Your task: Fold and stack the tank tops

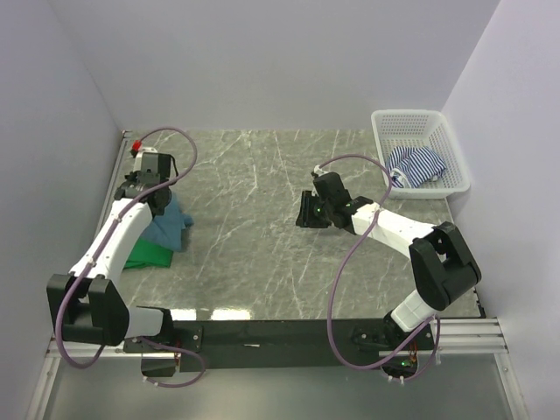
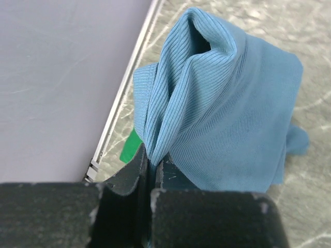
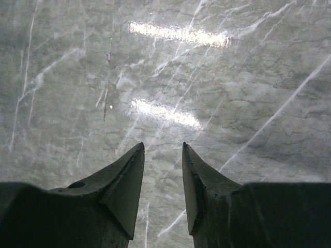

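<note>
The teal-blue tank top [image 2: 227, 108] hangs bunched from my left gripper [image 2: 151, 161], which is shut on a pinched fold of it near the table's left edge. In the top view the teal top [image 1: 175, 217] lies over the green tank top [image 1: 145, 255]; a green corner [image 2: 130, 149] also shows in the left wrist view. The navy-and-white striped tank top [image 1: 418, 165] lies crumpled in the white basket [image 1: 437, 121] at the back right. My right gripper [image 3: 163, 147] hovers open over bare marble near the table's middle [image 1: 312, 210], holding nothing.
A metal rail [image 2: 121, 93] and the grey wall [image 2: 57, 77] run close along the left of the teal top. The basket sits in the back right corner against the right wall. The arms' bases stand on the dark bar [image 1: 262, 332] at the near edge.
</note>
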Available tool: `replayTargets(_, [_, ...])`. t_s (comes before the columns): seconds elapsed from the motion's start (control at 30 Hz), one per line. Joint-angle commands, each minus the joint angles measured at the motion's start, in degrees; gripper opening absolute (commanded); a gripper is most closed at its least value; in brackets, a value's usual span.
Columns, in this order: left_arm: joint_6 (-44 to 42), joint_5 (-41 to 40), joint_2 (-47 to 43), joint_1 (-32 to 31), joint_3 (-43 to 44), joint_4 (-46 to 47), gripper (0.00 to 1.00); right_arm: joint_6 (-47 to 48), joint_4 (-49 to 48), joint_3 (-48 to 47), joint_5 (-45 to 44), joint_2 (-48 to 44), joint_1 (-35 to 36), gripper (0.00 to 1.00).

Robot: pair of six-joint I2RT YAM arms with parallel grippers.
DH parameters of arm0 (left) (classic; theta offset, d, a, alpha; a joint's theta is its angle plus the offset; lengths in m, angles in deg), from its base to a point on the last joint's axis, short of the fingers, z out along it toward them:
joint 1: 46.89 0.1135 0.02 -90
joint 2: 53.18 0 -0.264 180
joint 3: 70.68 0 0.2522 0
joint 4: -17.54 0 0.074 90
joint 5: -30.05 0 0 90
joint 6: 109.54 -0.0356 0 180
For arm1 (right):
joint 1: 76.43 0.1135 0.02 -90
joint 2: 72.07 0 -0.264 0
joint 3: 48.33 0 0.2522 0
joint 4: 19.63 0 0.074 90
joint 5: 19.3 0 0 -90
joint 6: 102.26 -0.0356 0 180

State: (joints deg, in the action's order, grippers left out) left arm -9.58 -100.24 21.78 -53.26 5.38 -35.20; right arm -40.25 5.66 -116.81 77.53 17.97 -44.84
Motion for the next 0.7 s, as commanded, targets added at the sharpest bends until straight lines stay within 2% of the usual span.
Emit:
replayTargets(0.0, [-2.22, -0.31, -1.66, 2.06, -0.6, 3.82, 0.0, 0.74, -1.69, 0.14, 0.2, -1.62, -0.39, 0.42])
replayTargets(0.23, [-1.26, 1.89, 0.98, 6.02, -4.03, 6.99, 0.01, 0.83, -1.95, 0.49, 0.81, -1.09, -0.39, 0.42])
replayTargets(0.3, [-0.21, 0.75, 2.03, 6.28, -4.64, 7.25, 0.12, 0.83, -1.95, 0.49, 0.9, -1.01, -0.31, 0.42])
replayTargets(0.33, [1.11, -0.56, 2.47, 6.28, -4.91, 7.6, 0.28, 0.83, -2.04, 0.49, 0.99, -0.92, -0.31, 0.42])
replayTargets(0.4, [4.17, -1.1, 3.08, 8.3, -4.13, 6.73, 0.52, 1.0, -2.21, 0.58, 1.08, -1.01, -0.39, 0.42])
replayTargets(0.6, [14.55, -3.64, 5.37, 11.91, 5.45, -1.87, 0.61, 0.92, -2.13, 0.75, 0.38, -1.1, -0.39, 0.43])
replayTargets(0.63, [17.7, -4.17, 5.2, 12.08, 6.42, -2.58, 0.68, 0.83, -2.13, 0.75, 0.2, -1.18, -0.39, 0.43])
replayTargets(0.67, [19.12, -4.09, 4.76, 12.26, 8.25, -3.2, 0.7, 0.74, -2.21, 0.84, 0.03, -1.18, -0.39, 0.43])
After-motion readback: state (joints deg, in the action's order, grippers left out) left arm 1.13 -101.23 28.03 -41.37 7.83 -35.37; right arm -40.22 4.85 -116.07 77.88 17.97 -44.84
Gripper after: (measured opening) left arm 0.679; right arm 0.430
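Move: The left hand still pinches the blue tank top, whose middle hangs some 12 cm below, 3 cm back and 5 cm right. The folded green tank top on which it is to be stacked lies about 17 cm below, 5 cm back and 3 cm right; the table's left rail is level with the hand, roughly 8 cm left. From the idle right hand, the green tank top lies some 40 cm left, 5 cm back, 7 cm lower. The left hand goes about 6 cm left, dips some 4, opens to let go of the blue top, then rises. ##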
